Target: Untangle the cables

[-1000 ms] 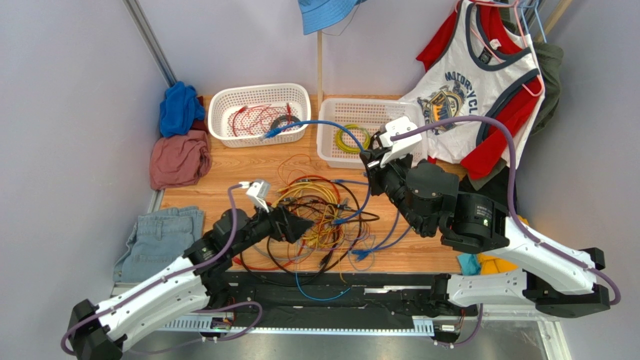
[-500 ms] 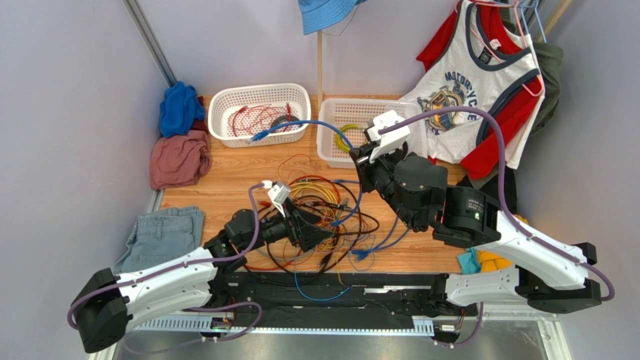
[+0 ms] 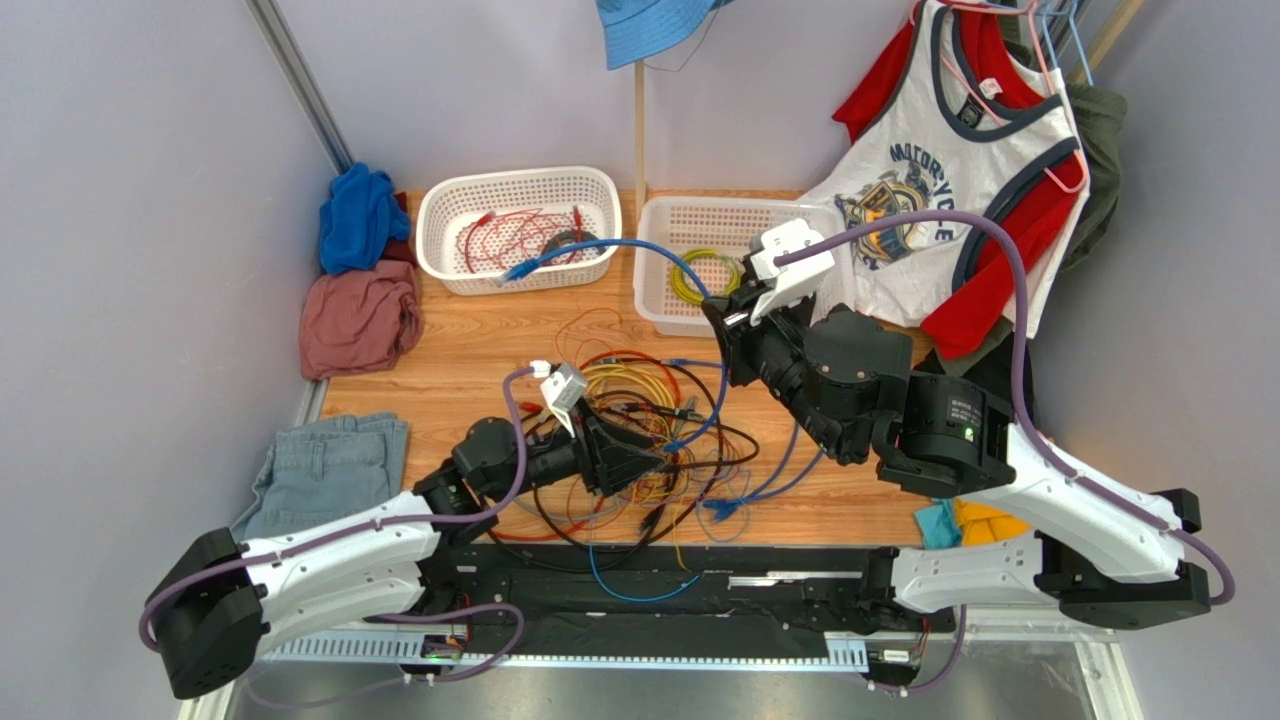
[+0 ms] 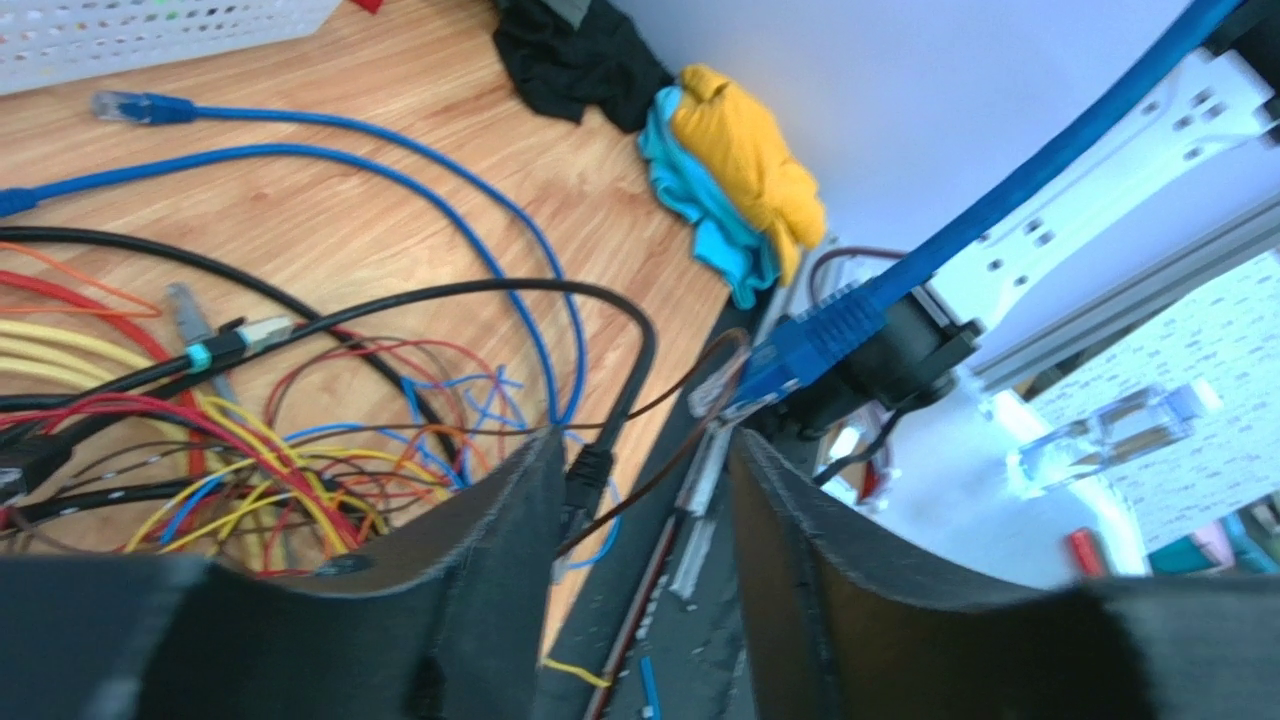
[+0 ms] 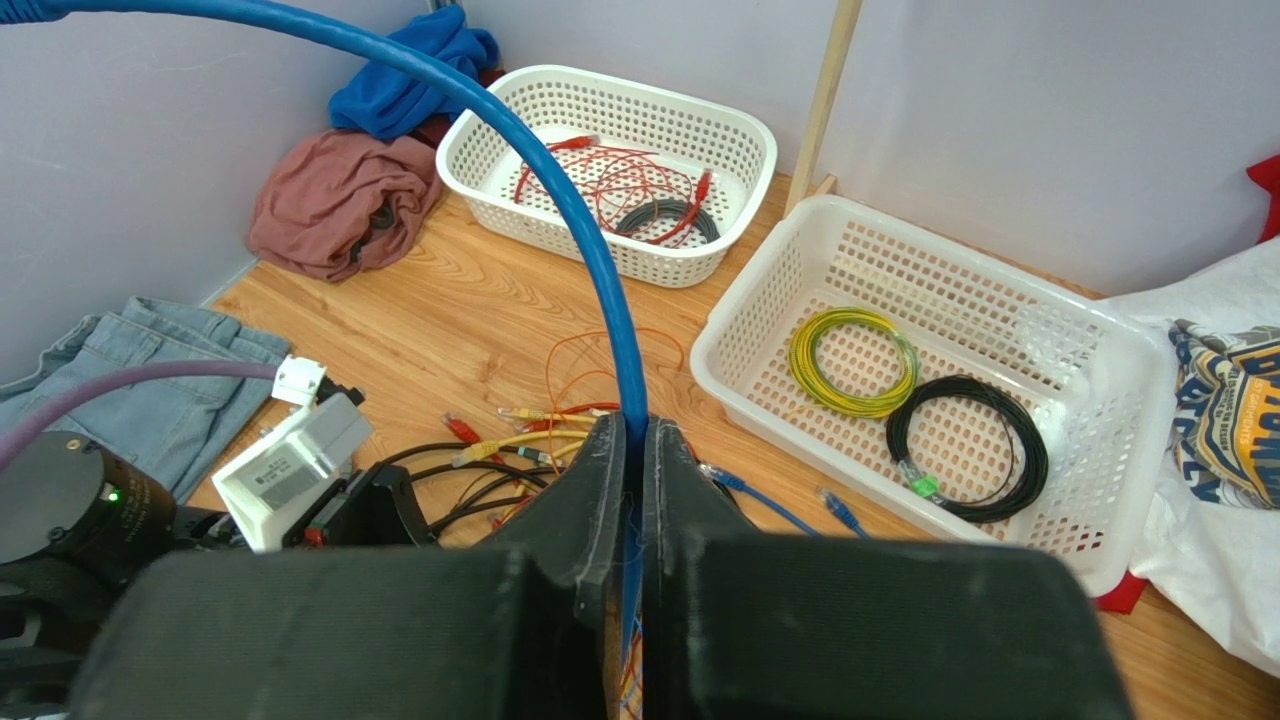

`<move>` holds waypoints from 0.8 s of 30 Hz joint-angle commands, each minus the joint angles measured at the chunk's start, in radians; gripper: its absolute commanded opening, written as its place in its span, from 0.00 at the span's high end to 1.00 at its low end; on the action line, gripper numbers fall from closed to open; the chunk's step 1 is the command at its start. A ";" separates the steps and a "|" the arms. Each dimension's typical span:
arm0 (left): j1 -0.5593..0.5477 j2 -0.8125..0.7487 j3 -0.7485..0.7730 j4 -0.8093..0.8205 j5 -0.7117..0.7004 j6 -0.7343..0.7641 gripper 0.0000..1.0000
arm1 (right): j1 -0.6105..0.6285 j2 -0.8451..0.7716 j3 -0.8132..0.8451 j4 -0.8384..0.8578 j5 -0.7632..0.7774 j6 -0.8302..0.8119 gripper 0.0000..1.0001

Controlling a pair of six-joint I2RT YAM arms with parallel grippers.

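Note:
The cables (image 3: 661, 428) lie in a loose tangle of black, red, yellow, orange and blue on the wooden table. My left gripper (image 3: 643, 455) hovers over the tangle's near side. In the left wrist view that gripper (image 4: 639, 465) has its jaws apart, with a black plug (image 4: 586, 474) and a thin dark wire showing in the gap, neither pinched. My right gripper (image 3: 724, 320) is raised over the tangle's far right. It (image 5: 643, 435) is shut on a blue cable (image 5: 556, 180), which arcs up and left to a plug above the left basket (image 3: 519, 272).
A white basket (image 3: 436, 210) at the back left holds red cables and a dark coil. A second basket (image 3: 649, 300) holds yellow-green and black coils. Clothes lie around: blue (image 3: 361, 215), pink (image 3: 358, 315), jeans (image 3: 323, 465), a tank top (image 3: 932, 180). A wooden pole (image 3: 640, 135) stands between the baskets.
My left arm has moved right over the tangle, and its jaws have narrowed. My right gripper has shifted slightly left, still holding the blue cable.

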 commanded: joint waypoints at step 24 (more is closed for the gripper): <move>0.138 -0.236 0.392 -0.638 -0.407 0.120 1.00 | -0.003 -0.099 -0.200 0.014 0.012 0.071 1.00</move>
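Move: The left hand's open fingers stand astride a thin dark wire that loops past the blue plug; the plug hangs about 3 cm above the hand and 1 cm back. The middle of the yellow cable coil lies roughly 10 cm below it, some 3 cm ahead and 4 cm left. From the right hand, which already holds the blue cable partway along, that plug lies about 13 cm back, 4 cm left and 17 cm below. The left hand sinks a centimetre or two while its fingers shut on the thin dark wire beside the blue plug, then draws left, up and forward across the tangle, ending about 10 cm left, 8 cm higher and 7 cm farther forward, turning some 30 degrees counter-clockwise so the shut fingers point more forward, with the plug at their tips. The right hand keeps its pinch on the blue cable, easing a little to the right and then sinking nearly 4 cm, which gives slack towards the left hand. ##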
